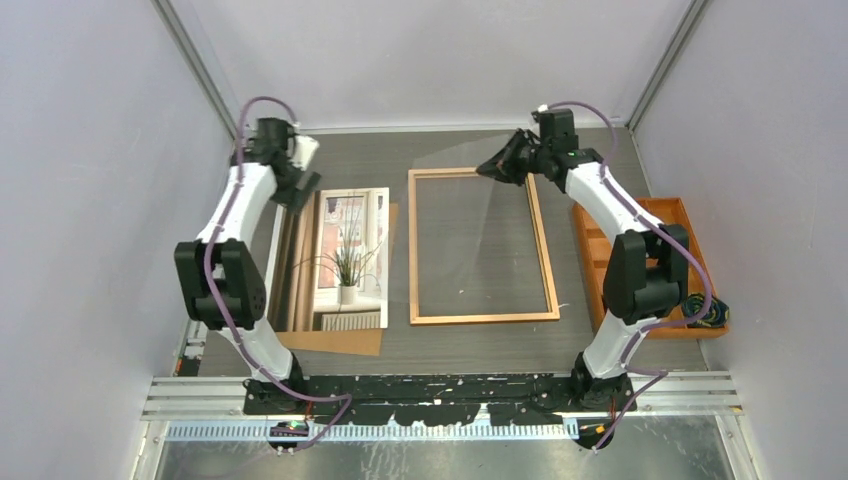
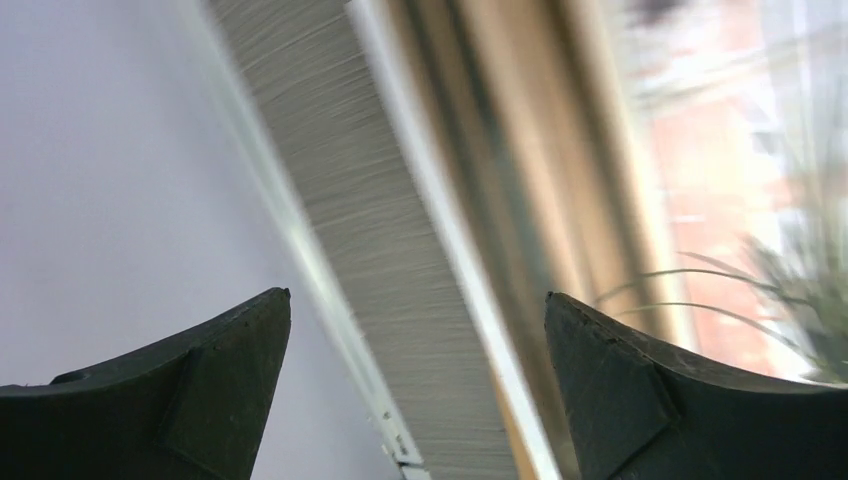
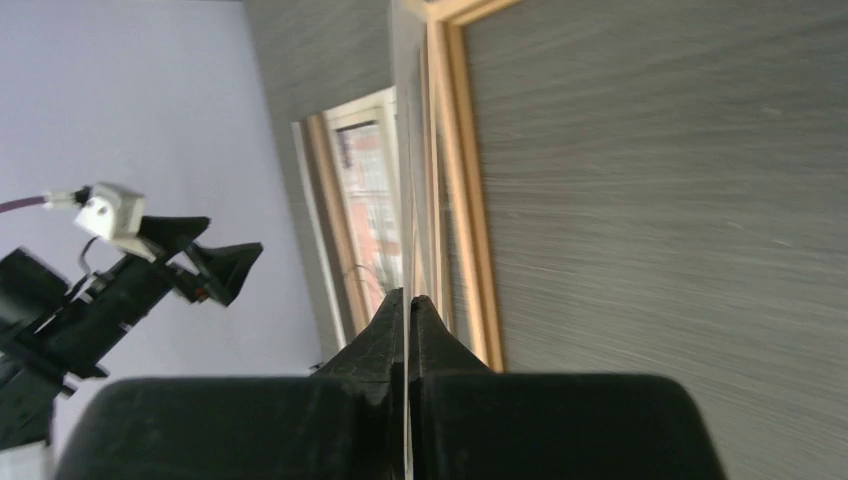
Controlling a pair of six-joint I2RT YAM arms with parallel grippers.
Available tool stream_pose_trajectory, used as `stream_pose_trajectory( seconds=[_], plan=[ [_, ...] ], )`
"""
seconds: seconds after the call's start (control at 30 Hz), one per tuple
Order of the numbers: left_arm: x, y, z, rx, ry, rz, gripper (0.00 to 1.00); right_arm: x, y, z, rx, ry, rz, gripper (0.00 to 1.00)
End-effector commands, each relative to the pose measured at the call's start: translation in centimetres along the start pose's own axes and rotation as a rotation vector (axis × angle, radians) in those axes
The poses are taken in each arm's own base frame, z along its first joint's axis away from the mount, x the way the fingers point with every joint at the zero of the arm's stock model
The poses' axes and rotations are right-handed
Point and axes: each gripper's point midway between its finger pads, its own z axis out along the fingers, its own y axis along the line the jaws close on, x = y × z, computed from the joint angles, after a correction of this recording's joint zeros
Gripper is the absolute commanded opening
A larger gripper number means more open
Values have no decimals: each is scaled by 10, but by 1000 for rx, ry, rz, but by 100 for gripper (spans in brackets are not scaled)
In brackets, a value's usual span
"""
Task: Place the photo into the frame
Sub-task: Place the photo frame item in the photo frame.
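The photo (image 1: 350, 250), a plant by a window, lies face up on the left of the table. It fills the right of the left wrist view (image 2: 720, 200). My left gripper (image 1: 303, 190) hangs open over its far left corner, and nothing is between its fingers (image 2: 418, 295). The frame (image 1: 413, 250) lies flat in the middle. My right gripper (image 1: 492, 166) at its far right corner is shut on a thin clear pane (image 1: 470, 200), which tilts up off the frame. In the right wrist view the pane's edge (image 3: 410, 200) runs between the closed fingertips (image 3: 408, 297), beside the frame's border (image 3: 465, 180).
A brown backing board (image 1: 340, 342) lies under the photo and sticks out at its near edge. An orange compartment tray (image 1: 600, 250) stands at the right, with a bundle of cables (image 1: 705, 310) at its near end. Grey walls close in both sides.
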Motion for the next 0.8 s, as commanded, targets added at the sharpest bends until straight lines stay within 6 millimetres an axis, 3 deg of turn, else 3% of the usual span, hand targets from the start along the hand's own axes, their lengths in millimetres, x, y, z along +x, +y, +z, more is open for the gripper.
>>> stream_pose_trajectory(
  seconds=[0.0,0.13,0.17,0.4,0.5,0.53,0.6,0.77],
  plan=[
    [-9,-76,1,104,35,128,100,29,-62,-13,150,133,-9,1],
    [-24,-118,11,105,28,241,100,21,-87,-15,187,122,20,16],
    [-26,-125,14,102,32,263,100,17,-95,-16,213,109,26,28],
    [-36,-159,28,66,28,379,99,15,-131,-10,330,73,87,80],
    [-35,-171,30,63,24,409,99,21,-149,-18,416,47,123,89],
    [-35,-174,30,63,20,416,99,25,-156,-22,448,38,137,97],
    [-32,-180,31,62,22,432,99,34,-170,-34,513,23,159,100],
    [-24,-187,34,66,34,450,99,70,-170,-53,527,38,165,100]
  ],
)
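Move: The right hand has the clear sheet pinched in its shut fingers, high over the far part of the frame, whose middle lies about 12 cm back, 2 cm right and 20 cm below. From this hand the photo is some 37 cm left and 15 cm back, the orange tray roughly 45 cm right and 17 cm back, both low on the table. The open left hand has the photo's middle about 10 cm back, 7 cm right and 15 cm below, the frame some 46 cm right and 6 cm back. The right hand sinks about 15 cm over the frame while easing right and, towards the end, back, roughly 10 and 8 cm, its fingers tipping down some 30 degrees and spreading fully on the way to let go of the clear sheet. The left hand, open throughout, sweeps some 16 cm right across the photo towards its frame-side edge, sinking about 10 cm and turning clockwise as it slows above the photo. ##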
